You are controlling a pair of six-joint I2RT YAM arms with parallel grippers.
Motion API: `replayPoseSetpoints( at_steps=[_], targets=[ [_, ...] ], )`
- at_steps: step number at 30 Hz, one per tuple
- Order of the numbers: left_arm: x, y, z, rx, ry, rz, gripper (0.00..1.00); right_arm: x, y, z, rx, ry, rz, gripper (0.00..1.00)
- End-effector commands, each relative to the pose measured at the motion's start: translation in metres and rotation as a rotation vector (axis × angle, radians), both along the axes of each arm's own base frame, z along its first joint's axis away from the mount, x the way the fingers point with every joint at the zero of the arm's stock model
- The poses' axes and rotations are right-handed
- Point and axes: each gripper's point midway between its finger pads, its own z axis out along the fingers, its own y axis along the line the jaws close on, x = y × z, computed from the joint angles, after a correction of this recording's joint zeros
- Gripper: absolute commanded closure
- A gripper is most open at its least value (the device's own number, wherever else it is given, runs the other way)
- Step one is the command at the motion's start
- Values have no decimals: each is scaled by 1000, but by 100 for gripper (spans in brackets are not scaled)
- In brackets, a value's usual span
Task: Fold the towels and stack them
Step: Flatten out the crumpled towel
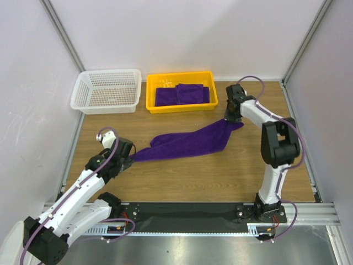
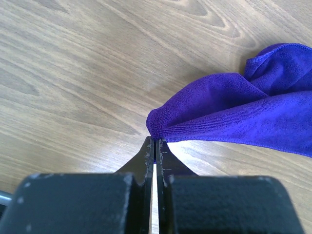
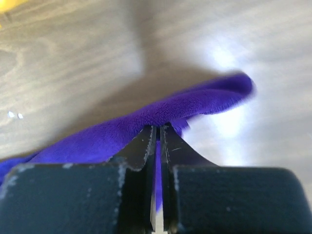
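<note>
A deep purple towel (image 1: 187,142) lies stretched and rumpled across the wooden table, running from lower left to upper right. My left gripper (image 1: 130,157) is shut on its left corner (image 2: 157,124), the cloth bunching just beyond the closed tips. At the other end, my right gripper (image 1: 228,118) is shut on the towel's far right edge (image 3: 161,114), with purple cloth pinched between the jaws. More purple towels (image 1: 185,94) lie folded in the yellow tray (image 1: 181,107) at the back.
A white mesh basket (image 1: 107,91) stands at the back left beside the yellow tray. Grey walls and aluminium posts close in the table on three sides. A black rail with both arm bases runs along the near edge.
</note>
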Motion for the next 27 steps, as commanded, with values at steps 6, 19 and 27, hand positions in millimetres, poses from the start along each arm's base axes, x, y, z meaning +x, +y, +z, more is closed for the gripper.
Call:
replayPoseSetpoints(
  at_steps=[6, 19, 27],
  targets=[
    [12, -2, 15, -19, -40, 15, 100, 26, 37, 9, 91, 42, 141, 56],
    [22, -10, 14, -54, -64, -19, 100, -83, 54, 53, 366, 143, 64, 34],
    [25, -14, 10, -60, -52, -55, 100, -125, 66, 22, 556, 120, -198, 34]
  ],
)
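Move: The right hand holds the towel's far right edge, about 5 cm above the table. The towel's near right corner lies about 12 cm back and 3 cm left of it. The yellow tray's middle is some 14 cm farther out and 20 cm left of this hand. For the left hand, holding the towel's left end, that corner is about 33 cm right, 3 cm ahead and 8 cm lower. The right hand opens, lets go of the towel's far edge, then draws back about 15 cm towards its near corner. ##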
